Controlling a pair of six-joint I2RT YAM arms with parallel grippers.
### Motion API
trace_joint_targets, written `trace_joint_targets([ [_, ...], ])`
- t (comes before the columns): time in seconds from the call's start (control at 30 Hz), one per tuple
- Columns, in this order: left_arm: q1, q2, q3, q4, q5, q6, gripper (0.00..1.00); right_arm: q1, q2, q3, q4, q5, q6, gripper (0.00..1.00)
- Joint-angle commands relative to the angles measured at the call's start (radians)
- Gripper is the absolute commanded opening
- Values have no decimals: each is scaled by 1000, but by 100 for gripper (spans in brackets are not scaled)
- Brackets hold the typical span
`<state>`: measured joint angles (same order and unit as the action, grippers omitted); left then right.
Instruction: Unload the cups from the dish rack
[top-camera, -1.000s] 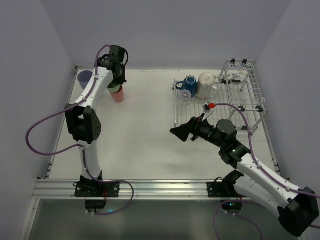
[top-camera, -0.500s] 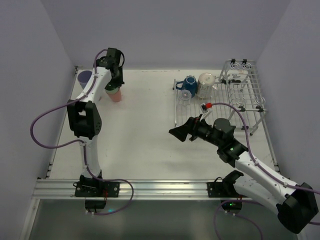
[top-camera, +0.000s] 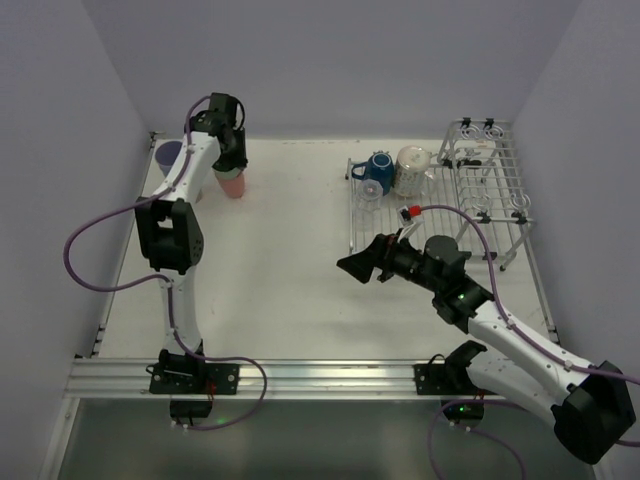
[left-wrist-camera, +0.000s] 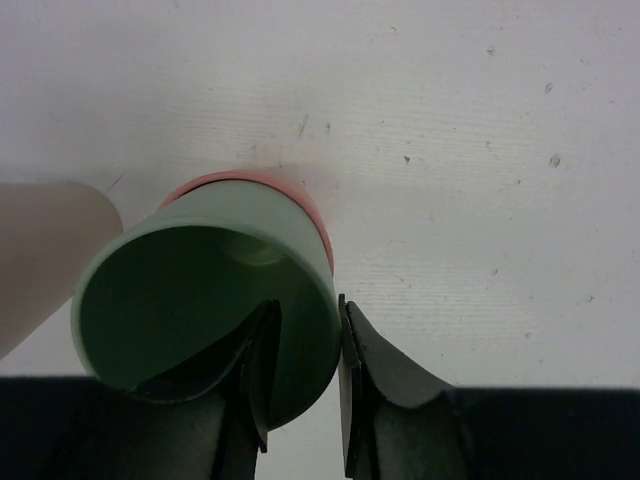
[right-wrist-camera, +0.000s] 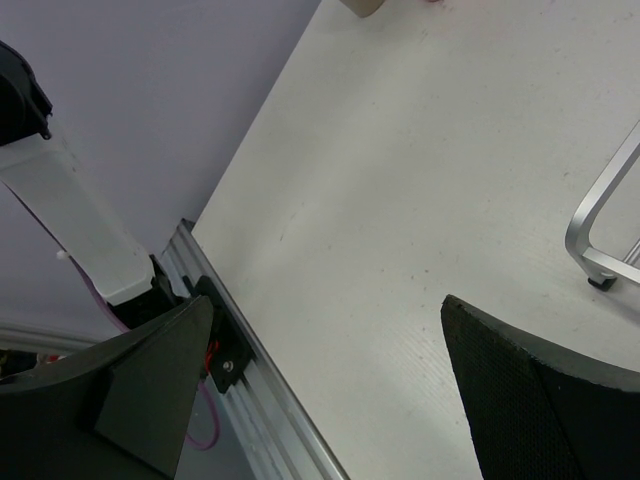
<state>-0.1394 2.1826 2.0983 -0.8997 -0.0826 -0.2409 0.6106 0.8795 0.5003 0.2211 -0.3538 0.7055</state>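
Observation:
My left gripper (left-wrist-camera: 305, 330) is opening around the wall of a green cup (left-wrist-camera: 200, 300), one finger inside and one outside. The green cup sits nested in a salmon-pink cup (left-wrist-camera: 305, 205) that stands on the table at the far left (top-camera: 233, 184). The dish rack (top-camera: 490, 200) stands at the far right. A dark-blue mug (top-camera: 378, 167), a white speckled mug (top-camera: 411, 170) and a clear glass (top-camera: 368, 195) sit at its left end. My right gripper (top-camera: 360, 265) is open and empty over the table, left of the rack; its jaws stand wide apart in the right wrist view (right-wrist-camera: 330, 340).
A lavender cup (top-camera: 170, 153) stands in the far left corner. A beige cup (left-wrist-camera: 40, 250) is just left of the pink one. A rack leg (right-wrist-camera: 600, 230) shows at the right edge of the right wrist view. Walls close the sides and back.
My left gripper has moved down slightly with the green cup. My right gripper has edged a little left.

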Motion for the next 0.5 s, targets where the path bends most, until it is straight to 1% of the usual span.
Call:
trace_joint_targets([
  [0.0,20,16,65,-39,89,71,36,5,3,40,6,4,-24,99],
  [0.07,20,23,80,-38,89,69,40,3,1,46,1,9,-27,99],
  [0.1,21,26,85,-36,89,71,43,3,-1,47,-5,10,-29,99],
  [0.2,21,34,107,-33,95,69,49,5,1,60,-15,13,-34,99],
  [0.27,21,36,126,-34,99,68,50,5,3,64,-19,16,-35,99],
  [0.37,21,29,135,-38,98,68,57,5,10,78,-31,16,-38,99],
  [0.47,21,-3,134,-30,107,63,66,3,9,92,-42,21,-43,99],
])
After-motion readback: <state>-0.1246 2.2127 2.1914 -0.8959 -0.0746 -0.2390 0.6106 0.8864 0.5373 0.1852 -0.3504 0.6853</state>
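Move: The green cup, already nested mouth-up in the pink cup, has its middle some 3 cm left of the left hand, about 1 cm back and 5 cm below; one fingertip is inside its mouth, the other by the outside of its right rim. The pink cup sits beneath on the same spot, its middle about 8 cm below the hand. The purple cup stack stands about 15 cm left, level with the hand. From the right hand the green cup lies roughly 29 cm ahead, 32 cm left and 13 cm lower. The outer finger comes clear of the green cup's right rim as the left hand's fingers, already parting, spread to about two-thirds open, the other finger staying over or just inside the mouth. The hand eases forward about 2 cm and, mostly in the second half, rises about 2 cm, its fingers tipping up slightly. ##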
